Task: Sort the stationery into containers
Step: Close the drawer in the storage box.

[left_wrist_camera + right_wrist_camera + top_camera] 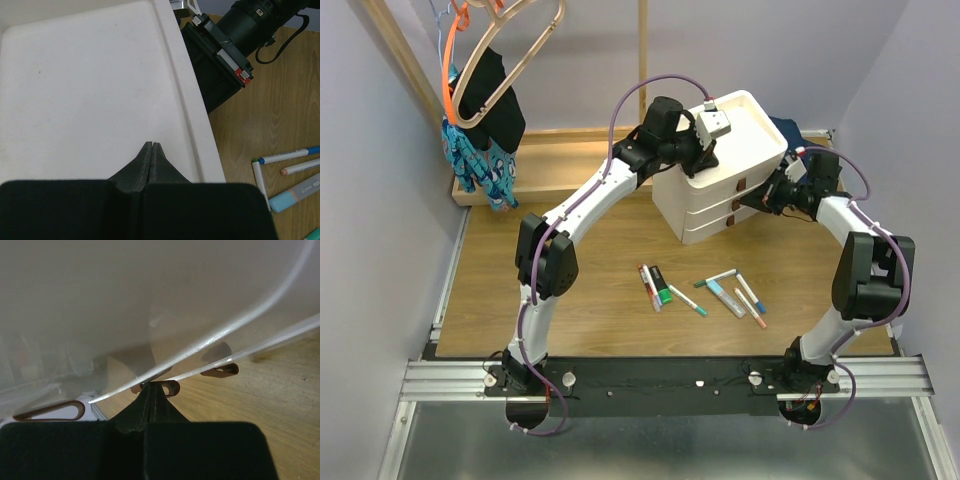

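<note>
The white three-drawer unit [720,170] stands at the back of the table, all its drawers in. My left gripper [705,150] is shut and empty, its tips [151,146] resting over the unit's shallow tray top [85,90]. My right gripper [756,196] is at the drawer fronts, shut on the middle brown pull tab [167,388]. On the table in front lie the thick black-and-green marker [660,285], a slim green-capped marker [687,300], the pale blue tube [725,297], a blue-capped marker [750,293] and an orange-capped marker [751,312]. The tub and the pink-capped bottle are out of view.
Two more pull tabs show in the right wrist view, one at the left [50,411] and one at the right [220,371]. A wooden rack base [560,165] with hangers and hanging clothes [480,110] stands at the back left. A dark blue cloth [790,130] lies behind the unit.
</note>
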Robot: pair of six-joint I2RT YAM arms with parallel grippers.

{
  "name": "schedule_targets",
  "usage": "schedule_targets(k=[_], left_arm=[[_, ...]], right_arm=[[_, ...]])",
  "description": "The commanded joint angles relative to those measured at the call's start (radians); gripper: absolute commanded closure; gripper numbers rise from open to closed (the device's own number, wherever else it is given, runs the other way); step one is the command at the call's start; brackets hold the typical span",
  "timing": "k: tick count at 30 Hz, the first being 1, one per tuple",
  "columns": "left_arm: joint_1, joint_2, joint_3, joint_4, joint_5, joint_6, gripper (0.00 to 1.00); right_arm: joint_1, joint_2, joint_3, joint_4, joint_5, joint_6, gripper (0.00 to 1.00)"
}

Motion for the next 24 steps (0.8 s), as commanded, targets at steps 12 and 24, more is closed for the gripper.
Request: schedule_targets(k=[12, 24], left_arm=[[-0.009, -0.127, 0.053, -0.081, -0.007, 0.004, 0.54], [-0.006, -0.264, -0.099, -0.113, -0.038, 0.028, 0.39]], right_arm=[[0.022, -0.179, -0.048, -0.149, -0.232, -0.193, 0.56], [-0.001, -0.125, -0.037, 0.088, -0.368, -0.026, 0.62]])
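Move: The right hand's shut fingertips are at the middle drawer's handle, about 1 cm ahead and 1 cm left; the top drawer's handle is some 7 cm above that, and a green pen lies 16 cm back, 3 cm left and 14 cm below the hand. The left hand is over the near-left part of the box's top tray, whose middle is roughly 5 cm ahead and 6 cm right; from it the middle drawer's handle lies 8 cm right, 6 cm back, 11 cm below. Finish with the right fingertips against the middle drawer's front, then open that gripper not quite halfway and draw it back and up about 6 cm each, drifting left across the front and swinging some 15 degrees counter-clockwise. Meanwhile open the left gripper over halfway and lift it nearly 10 cm off the tray, easing back and left. ##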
